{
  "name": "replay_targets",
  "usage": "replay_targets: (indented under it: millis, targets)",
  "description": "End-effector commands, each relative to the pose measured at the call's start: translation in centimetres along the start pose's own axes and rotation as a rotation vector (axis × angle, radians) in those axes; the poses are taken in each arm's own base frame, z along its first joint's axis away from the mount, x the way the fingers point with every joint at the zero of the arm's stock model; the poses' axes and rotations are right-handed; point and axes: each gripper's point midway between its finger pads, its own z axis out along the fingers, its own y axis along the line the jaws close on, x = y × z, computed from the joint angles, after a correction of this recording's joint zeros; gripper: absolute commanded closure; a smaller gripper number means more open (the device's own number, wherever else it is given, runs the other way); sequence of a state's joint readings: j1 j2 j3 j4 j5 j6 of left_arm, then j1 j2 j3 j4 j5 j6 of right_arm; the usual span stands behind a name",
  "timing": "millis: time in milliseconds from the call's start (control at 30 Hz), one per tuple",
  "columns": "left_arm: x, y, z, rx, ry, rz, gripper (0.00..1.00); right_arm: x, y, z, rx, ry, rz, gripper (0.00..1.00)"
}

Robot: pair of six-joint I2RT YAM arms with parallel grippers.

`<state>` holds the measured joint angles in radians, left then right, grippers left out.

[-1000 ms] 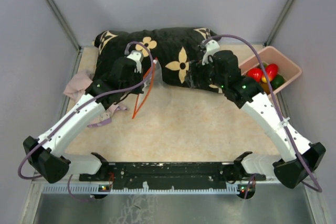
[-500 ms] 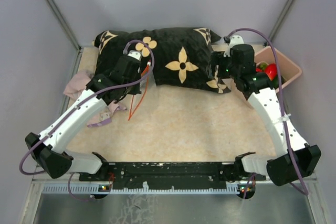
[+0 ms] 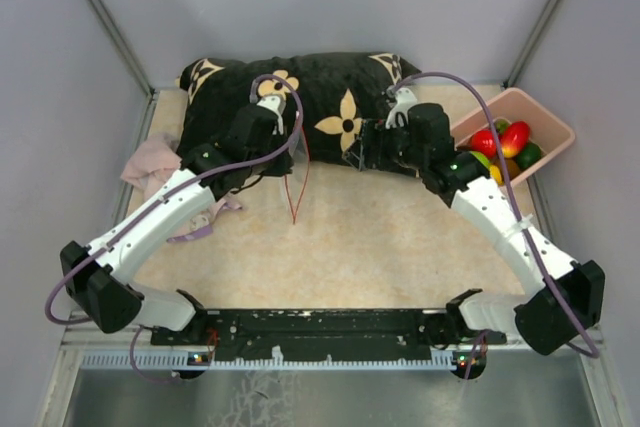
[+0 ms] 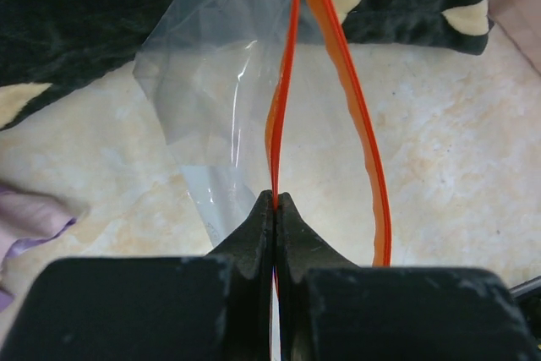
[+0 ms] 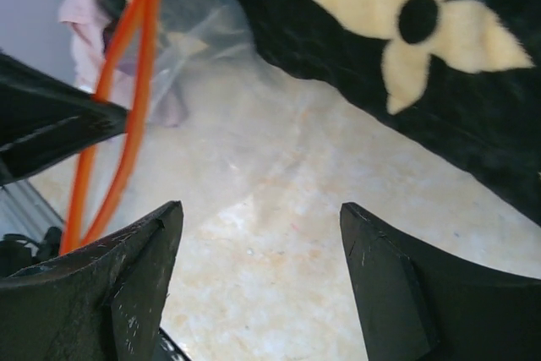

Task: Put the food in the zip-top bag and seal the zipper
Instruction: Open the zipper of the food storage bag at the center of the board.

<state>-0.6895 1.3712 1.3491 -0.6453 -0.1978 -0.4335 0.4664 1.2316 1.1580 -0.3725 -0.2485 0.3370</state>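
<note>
The zip-top bag (image 4: 215, 99) is clear and hangs open above the beige table, and its red-orange zipper (image 4: 365, 137) forms a long loop. My left gripper (image 4: 276, 200) is shut on one side of the zipper strip, and in the top view it (image 3: 280, 137) holds the strip (image 3: 294, 187) dangling in front of the pillow. My right gripper (image 5: 260, 206) stands open and holds nothing, a short way right of the bag (image 5: 194, 27) and pointing at it; from above it (image 3: 358, 155) is at the pillow's front edge. The food (image 3: 505, 139) lies in the pink bin.
A black pillow with cream flowers (image 3: 335, 97) lies across the back of the table. The pink bin (image 3: 548, 119) stands at the back right. A pale pink cloth (image 3: 150, 162) lies at the left under my left arm. Grey walls close in the sides.
My right arm swung right toward the bin, then came back left toward the bag, its jaws a little wider. My left gripper carried the zipper strip rightward.
</note>
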Motion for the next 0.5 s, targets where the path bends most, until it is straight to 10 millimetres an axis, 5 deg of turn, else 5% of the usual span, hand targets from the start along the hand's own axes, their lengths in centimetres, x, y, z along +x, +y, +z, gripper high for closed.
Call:
replay_targets:
  millis: [0, 267, 467]
  targets:
    - [-0.8, -2.1, 1.1, 0.077, -0.026, -0.051, 1.0, -1.6, 4.5, 0.3, -0.176, -0.074, 0.033, 0.24]
    - [0.0, -2.7, 1.9, 0.079, 0.006, -0.041, 1.0, -0.8, 7.9, 2.7, -0.252, -0.016, 0.017, 0.24]
    - [0.1, -2.9, 1.8, 0.078, 0.009, -0.03, 1.0, 0.9, 7.5, 5.5, -0.216, 0.047, 0.021, 0.31]
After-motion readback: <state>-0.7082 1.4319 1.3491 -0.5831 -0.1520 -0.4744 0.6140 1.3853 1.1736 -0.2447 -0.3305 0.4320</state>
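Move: The bag's free orange zipper lip hangs about 10 cm to the right hand's left, some 3 cm back and 3 cm lower. The left fingertips, shut on the other lip, are roughly 15 cm to the right hand's left and 3 cm back; the zipper's far end is about 7 cm ahead and 11 cm left. The pillow's middle lies some 14 cm ahead, 11 cm left and well below. From the left hand the free lip is about 5 cm to its right, level with it. The right hand, fingers kept wide open, sweeps about 8 cm to its left towards the hanging free lip, at first level and then sinking some 2 cm while drawing back slightly, and its wrist turns about 10 degrees counter-clockwise. The left hand keeps its pinch on the other lip and brings the bag some 2.5 cm right to meet it, sinking about a centimetre and easing to a stop as the right fingertips come close to the free lip. ##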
